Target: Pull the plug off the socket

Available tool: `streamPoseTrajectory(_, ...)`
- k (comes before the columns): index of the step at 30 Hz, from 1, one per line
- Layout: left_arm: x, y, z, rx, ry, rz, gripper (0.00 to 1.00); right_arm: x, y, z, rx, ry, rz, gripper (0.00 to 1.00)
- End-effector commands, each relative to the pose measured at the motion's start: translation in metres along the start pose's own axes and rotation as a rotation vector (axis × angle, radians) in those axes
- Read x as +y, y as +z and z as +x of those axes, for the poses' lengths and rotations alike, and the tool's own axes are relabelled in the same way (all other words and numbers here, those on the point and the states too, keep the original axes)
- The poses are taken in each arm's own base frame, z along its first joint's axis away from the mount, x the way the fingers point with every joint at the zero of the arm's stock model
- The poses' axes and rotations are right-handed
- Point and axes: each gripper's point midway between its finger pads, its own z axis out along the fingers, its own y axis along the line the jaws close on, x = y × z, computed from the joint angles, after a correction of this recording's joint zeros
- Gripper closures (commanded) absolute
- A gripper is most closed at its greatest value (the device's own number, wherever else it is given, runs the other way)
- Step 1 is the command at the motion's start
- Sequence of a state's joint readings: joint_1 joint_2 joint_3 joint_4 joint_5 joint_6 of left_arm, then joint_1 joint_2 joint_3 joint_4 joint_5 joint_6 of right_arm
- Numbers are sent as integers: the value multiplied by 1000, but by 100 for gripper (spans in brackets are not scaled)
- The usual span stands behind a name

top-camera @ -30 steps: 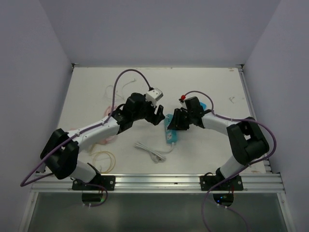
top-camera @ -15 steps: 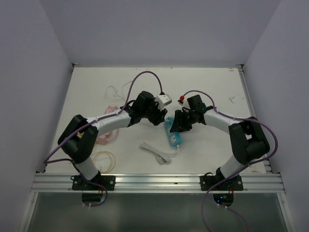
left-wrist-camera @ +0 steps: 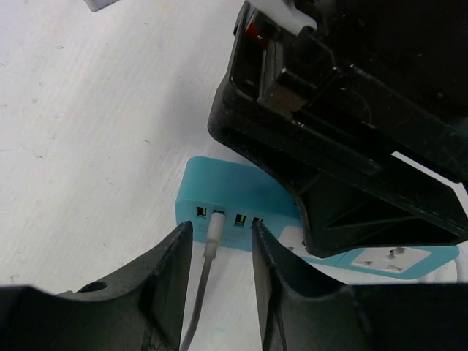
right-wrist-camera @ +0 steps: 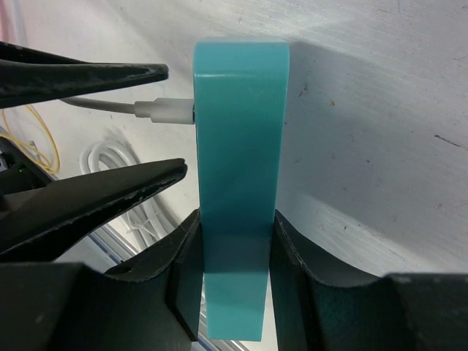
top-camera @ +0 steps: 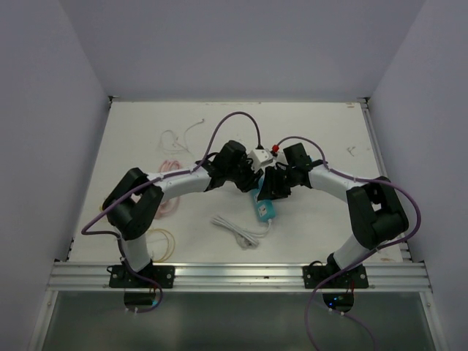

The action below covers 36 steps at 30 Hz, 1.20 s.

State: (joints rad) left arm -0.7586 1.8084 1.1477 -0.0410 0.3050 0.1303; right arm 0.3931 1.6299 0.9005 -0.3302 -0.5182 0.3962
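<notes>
The socket [top-camera: 264, 208] is a teal power strip lying on the white table. My right gripper [right-wrist-camera: 235, 219] is shut on its body, one finger on each long side. In the left wrist view the socket [left-wrist-camera: 232, 191] shows a row of small ports, and the white plug [left-wrist-camera: 216, 232] sits in the second one, its grey cord trailing toward the camera. My left gripper [left-wrist-camera: 219, 235] straddles the plug with its jaws open; a narrow gap shows on each side. From the right wrist view the plug [right-wrist-camera: 170, 111] juts from the socket's [right-wrist-camera: 238, 131] left side between the left gripper's black fingers [right-wrist-camera: 95, 73].
A coiled white cable [top-camera: 239, 228] lies just in front of the socket. A yellow loop [top-camera: 158, 240] and pink bands [top-camera: 167, 209] lie near the left arm's base. Thin white wire [top-camera: 180, 136] sits at the back left. Both grippers [top-camera: 262, 183] crowd together mid-table.
My left arm has swung right to the socket and its jaws have narrowed around the plug. The right gripper has kept its hold on the socket.
</notes>
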Motion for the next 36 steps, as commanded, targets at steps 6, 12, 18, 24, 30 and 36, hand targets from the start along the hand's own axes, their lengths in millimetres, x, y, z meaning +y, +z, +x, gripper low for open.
streamPoseTrajectory(6, -1, 8, -5, 13, 51, 41, 69, 6, -5, -9, -21, -26, -13, 100)
streamPoseTrajectory(12, -3, 11, 0, 34, 59, 60, 79, 4, -6, -9, -25, -32, -1, 100)
streamPoseTrajectory(18, -8, 12, -1, 34, 49, 95, 100, -2, -5, -8, -30, -35, 28, 100)
streamPoseTrajectory(24, -11, 9, -5, 30, 59, 113, 100, -16, -2, -3, -23, -21, 83, 100)
streamPoseTrajectory(30, -13, 0, -5, 36, 64, 108, 100, -42, 7, 9, 20, 40, 183, 100)
streamPoseTrajectory(36, -13, -12, -3, 41, 73, 89, 100, -62, 7, 14, 30, 88, 275, 100)
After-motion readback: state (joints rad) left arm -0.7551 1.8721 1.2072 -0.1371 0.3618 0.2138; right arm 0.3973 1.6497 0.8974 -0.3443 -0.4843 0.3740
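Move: The white plug sits in the socket's left side near its far end, about 2 cm below the left hand and 1 cm to its right, between the open fingertips. From the right hand, which holds the socket, the plug is some 4 cm ahead and 3 cm left at about its height. The socket's middle lies about 5 cm back, 3 cm right and 3 cm below the left hand; the white cable bundle is roughly 17 cm back, 6 cm left and 6 cm below it. The white plug is pinched between the left fingertips: the left hand eases down about 2 cm onto it, turning some 5 degrees clockwise, while its part-open fingers close, then keeps its grip there. The right hand keeps its hold on the socket and, in the later half, sinks about 1 cm with a slight drift to the right. ##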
